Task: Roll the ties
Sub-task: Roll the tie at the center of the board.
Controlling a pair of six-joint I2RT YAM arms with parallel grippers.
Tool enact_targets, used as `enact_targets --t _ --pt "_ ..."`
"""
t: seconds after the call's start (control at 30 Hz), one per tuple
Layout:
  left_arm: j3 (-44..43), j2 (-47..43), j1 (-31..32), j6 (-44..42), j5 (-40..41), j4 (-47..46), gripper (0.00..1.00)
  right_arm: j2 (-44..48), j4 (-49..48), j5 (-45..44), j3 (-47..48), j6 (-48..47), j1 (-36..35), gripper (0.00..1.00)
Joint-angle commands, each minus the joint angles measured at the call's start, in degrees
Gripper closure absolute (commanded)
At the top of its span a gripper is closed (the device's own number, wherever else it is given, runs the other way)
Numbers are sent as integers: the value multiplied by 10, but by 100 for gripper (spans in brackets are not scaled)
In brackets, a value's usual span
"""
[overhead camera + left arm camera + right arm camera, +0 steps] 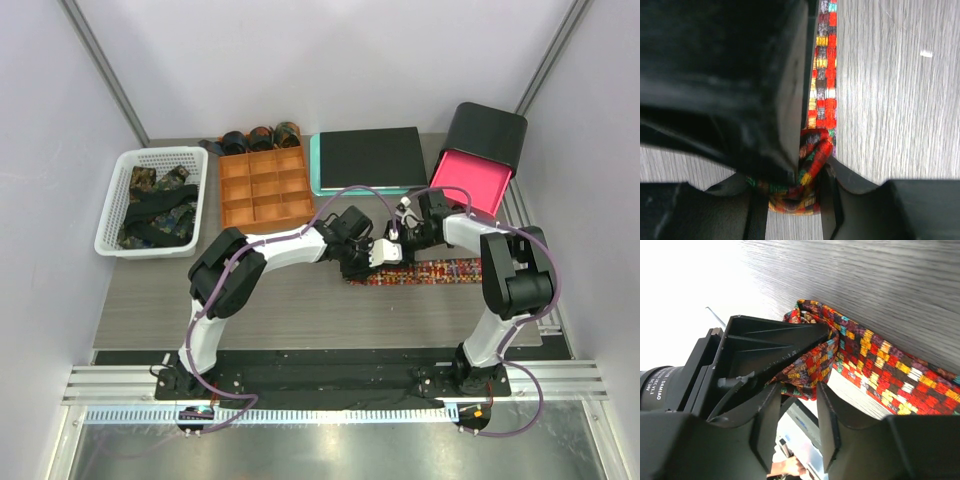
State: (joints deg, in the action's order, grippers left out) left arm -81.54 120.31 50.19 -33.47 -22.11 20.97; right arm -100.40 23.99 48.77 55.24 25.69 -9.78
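A red-orange check tie (pixel 432 272) lies flat across the middle of the table. Its left end is curled into a small loose coil (pixel 807 172). My left gripper (pixel 794 186) is shut on that coil, one finger on each side, and the flat strip (pixel 824 75) runs away from it. My right gripper (pixel 799 390) meets it from the right with its jaws open. A fold of the tie (pixel 810 367) rests just at its fingertips, not pinched. In the top view both grippers crowd together over the tie's left end, the left gripper (pixel 378 254) just below the right gripper (pixel 400 236).
A white basket (pixel 112 215) at the left holds dark patterned ties (pixel 158 205). An orange compartment tray (pixel 265 188) stands behind, with three dark rolls (pixel 260 137) at its far edge. A black-and-teal pad (pixel 368 158) and a black box with a pink flap (pixel 478 165) sit at the back right.
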Motion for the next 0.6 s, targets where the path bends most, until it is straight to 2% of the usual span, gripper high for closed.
enact_targets --t 0.0,0.17,0.27,0.3,0.33,0.57 --pt "57 110 8 -17 54 95 83 28 -3 33 22 -2 -4 57" --pt "58 107 9 -16 51 92 83 1 -23 12 9 3 -13 60" --pt "59 104 9 -16 49 93 83 -23 -63 6 -10 33 -16 71" --pt "60 102 8 -16 49 91 83 -28 -71 -1 -14 37 -16 79" --pt "62 97 6 -16 47 91 83 -37 -75 -13 -19 38 -16 83" --pt "60 71 -5 0 33 94 83 -42 -20 -73 -8 -12 0 94"
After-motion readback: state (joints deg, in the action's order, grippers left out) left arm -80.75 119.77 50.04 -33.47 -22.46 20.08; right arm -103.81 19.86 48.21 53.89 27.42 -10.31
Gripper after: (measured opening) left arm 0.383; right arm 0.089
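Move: The tie's raised fold, beside the roll, lies about 1 cm left of the right hand and roughly 2 cm below it; the roll in the left fingers is some 4 cm left and 3 cm lower. The tie's flat strip has its middle around 11 cm to the right, 1 cm back and 5 cm down. From the left hand, already gripping the roll, the fold is about 3 cm right and 1 cm up. The right hand sinks about 2 cm, pinching the tie's raised fold; the left keeps gripping the roll. ##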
